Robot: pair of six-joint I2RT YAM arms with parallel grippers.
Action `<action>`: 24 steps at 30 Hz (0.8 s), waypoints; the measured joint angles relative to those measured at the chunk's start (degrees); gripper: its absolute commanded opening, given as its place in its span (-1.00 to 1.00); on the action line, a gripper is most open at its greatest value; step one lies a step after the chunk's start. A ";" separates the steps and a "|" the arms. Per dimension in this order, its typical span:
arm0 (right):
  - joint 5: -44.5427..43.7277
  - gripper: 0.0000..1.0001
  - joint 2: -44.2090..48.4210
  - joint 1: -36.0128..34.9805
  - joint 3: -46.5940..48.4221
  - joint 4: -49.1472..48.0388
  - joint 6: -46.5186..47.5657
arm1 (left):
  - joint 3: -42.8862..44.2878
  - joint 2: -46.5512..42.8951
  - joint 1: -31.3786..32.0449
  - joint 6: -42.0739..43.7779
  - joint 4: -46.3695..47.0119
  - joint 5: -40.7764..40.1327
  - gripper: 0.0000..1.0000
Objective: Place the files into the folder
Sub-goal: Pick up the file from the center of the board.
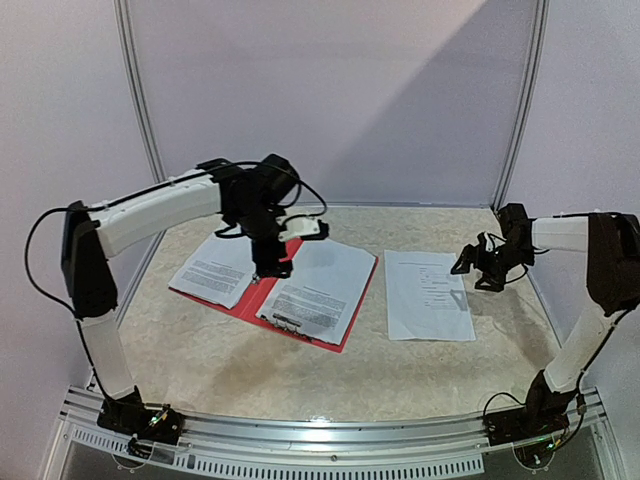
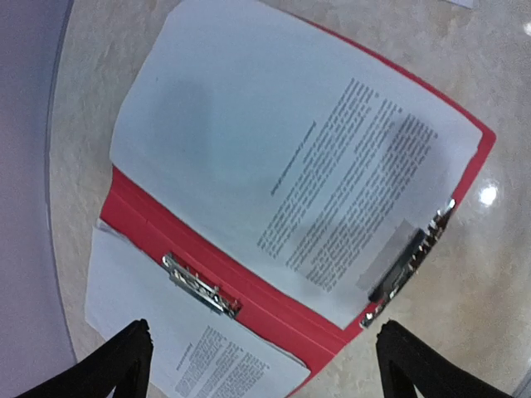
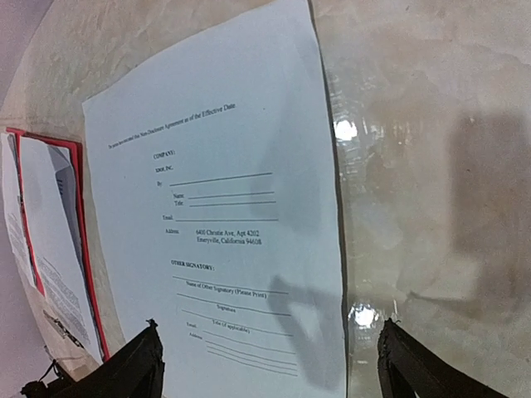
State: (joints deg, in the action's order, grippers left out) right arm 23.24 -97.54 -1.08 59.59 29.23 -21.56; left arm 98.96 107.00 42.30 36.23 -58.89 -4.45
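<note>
The red folder lies open left of the table's middle. One file lies on its left half and another file on its right half. A third file lies loose on the table to the right. My left gripper hangs open above the folder's spine, with nothing between its fingers. In the left wrist view a silver clip sits beside the spine. My right gripper is open above the right edge of the loose file, holding nothing.
The table is beige and marbled, with a metal rail along its near edge. Grey walls and two upright poles close off the back. A second metal clip sits at the end of the right-hand sheet. The folder's edge shows in the right wrist view.
</note>
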 measured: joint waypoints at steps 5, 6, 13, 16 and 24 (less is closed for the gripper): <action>5.68 0.71 -6.23 2.78 0.87 -1.84 1.27 | 9.73 12.50 8.55 3.56 6.05 -5.25 0.94; 6.16 0.71 -6.49 3.26 1.07 -2.38 1.38 | 11.28 14.99 9.99 4.61 7.74 -6.36 0.94; 10.80 0.70 -8.20 5.03 1.22 -5.18 2.27 | 15.56 28.28 17.00 13.99 22.84 -12.44 0.96; 12.68 0.70 -8.68 5.73 1.22 -5.77 2.51 | 16.65 32.59 17.88 17.40 27.78 -13.99 0.96; 15.82 0.66 -9.51 6.99 1.07 -7.04 3.08 | 18.45 35.91 18.12 20.41 36.20 -15.69 0.98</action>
State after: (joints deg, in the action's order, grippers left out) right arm 39.07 -107.04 5.91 60.66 22.20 -18.48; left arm 117.40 142.91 60.42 56.64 -22.70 -20.14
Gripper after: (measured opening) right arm 0.844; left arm 0.985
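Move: The file, a stack of loose sheets, lies about 33 cm to the right of my left hand, some 2 cm farther out and 15 cm lower. The open red folder is nearly beneath that hand, its middle 3 cm farther out and 5 cm left; its near metal clip is 7 cm back and 2 cm left. From my right hand the file's middle is about 10 cm left, 2 cm back and 5 cm down. I sweep my open left hand right, about 23 cm, off the folder and down some 12 cm to the file's left edge, easing slightly forward late while the wrist turns clockwise and tips the fingertips forward. My open right hand sinks about 2 cm at the right edge, then creeps 2 cm forward, rolling its left side up some 15 degrees. ##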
